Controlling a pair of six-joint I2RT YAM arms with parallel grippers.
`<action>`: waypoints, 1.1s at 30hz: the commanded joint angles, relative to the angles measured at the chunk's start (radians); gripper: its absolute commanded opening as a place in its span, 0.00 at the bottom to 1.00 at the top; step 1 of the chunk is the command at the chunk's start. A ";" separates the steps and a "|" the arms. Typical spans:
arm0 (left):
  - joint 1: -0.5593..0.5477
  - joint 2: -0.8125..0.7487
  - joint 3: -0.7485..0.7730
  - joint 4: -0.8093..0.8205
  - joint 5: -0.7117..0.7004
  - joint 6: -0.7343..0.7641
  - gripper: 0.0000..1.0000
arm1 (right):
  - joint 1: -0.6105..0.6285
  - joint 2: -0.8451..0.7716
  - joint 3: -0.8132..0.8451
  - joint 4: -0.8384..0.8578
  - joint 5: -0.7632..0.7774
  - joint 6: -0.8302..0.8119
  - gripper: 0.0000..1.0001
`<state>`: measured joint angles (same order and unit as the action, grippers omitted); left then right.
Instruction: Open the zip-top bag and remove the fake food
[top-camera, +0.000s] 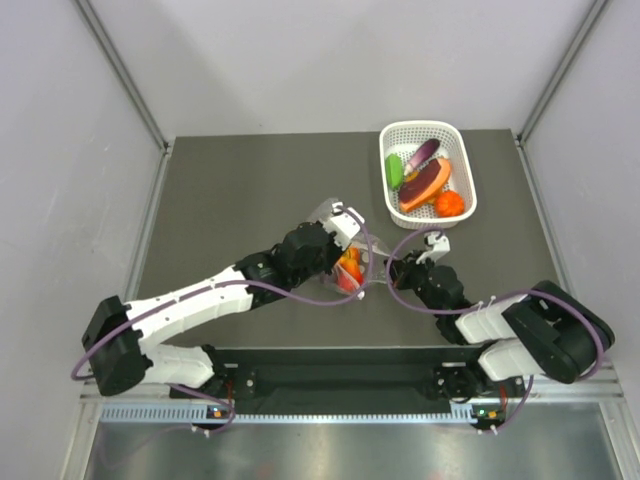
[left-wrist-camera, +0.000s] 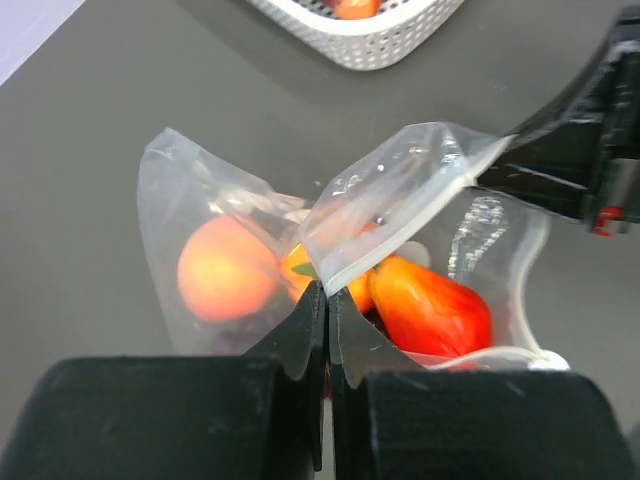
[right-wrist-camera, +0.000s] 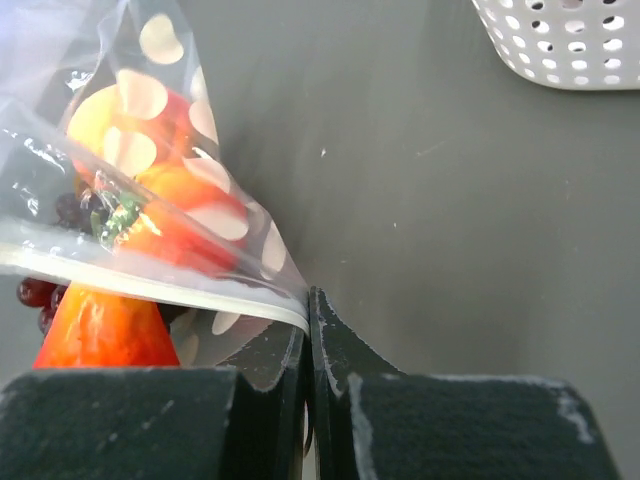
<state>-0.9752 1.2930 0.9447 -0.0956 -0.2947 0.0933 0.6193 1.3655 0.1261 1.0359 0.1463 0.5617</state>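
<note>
The clear zip-top bag (top-camera: 352, 262) with white dots hangs between both grippers near the table's middle. My left gripper (left-wrist-camera: 327, 290) is shut on one lip of its zip strip (left-wrist-camera: 385, 248). My right gripper (right-wrist-camera: 308, 297) is shut on the end of the same lip (right-wrist-camera: 150, 287). Inside the bag (left-wrist-camera: 230, 250) lies the fake food: a round peach-orange fruit (left-wrist-camera: 225, 268), a red-orange apple-like fruit (left-wrist-camera: 430, 308) and dark purple grapes (right-wrist-camera: 35, 293). The right gripper's black body (left-wrist-camera: 580, 160) shows at the right of the left wrist view. The bag's mouth is pulled partly apart.
A white lattice basket (top-camera: 462, 165) stands at the back right, holding a green vegetable (top-camera: 395, 170), a long purple eggplant (top-camera: 425, 152) and orange pieces (top-camera: 450, 203). Its rim shows in both wrist views (left-wrist-camera: 380, 45) (right-wrist-camera: 560, 50). Dark grey tabletop (top-camera: 230, 200) surrounds the bag.
</note>
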 joint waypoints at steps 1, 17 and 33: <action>0.004 -0.096 0.011 0.014 0.034 -0.030 0.00 | 0.003 0.021 -0.005 0.036 0.081 -0.003 0.00; 0.012 0.206 0.011 0.195 0.072 -0.046 0.00 | 0.013 -0.271 -0.002 -0.183 0.018 -0.158 0.62; 0.082 0.180 -0.007 0.263 0.170 -0.076 0.00 | 0.094 -0.639 0.000 -0.402 -0.218 -0.272 0.64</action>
<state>-0.8959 1.5272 0.9508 0.0811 -0.1455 0.0345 0.6785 0.6552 0.0986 0.6228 0.0151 0.3126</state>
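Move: Both closed grippers hold the zip bag's lip. The mango inside is roughly 3 cm back, 1 cm right and 16 cm below the left gripper; the orange fruit is 1 cm ahead and 1 cm left, the peach 5 cm ahead and 5 cm left, both as low. From the right gripper the mango is some 9 cm left, 4 cm back and 4 cm below, and the white basket 20 cm ahead, 8 cm right. Open the right gripper to about two thirds to let go of its side of the lip, then draw it up some 10 cm and back 5 cm from the bag, tilting its fingers up about 20 degrees. Keep the left pinch on the lip: lower it and shift it right towards the fruit, then ease forward, rising slightly. ##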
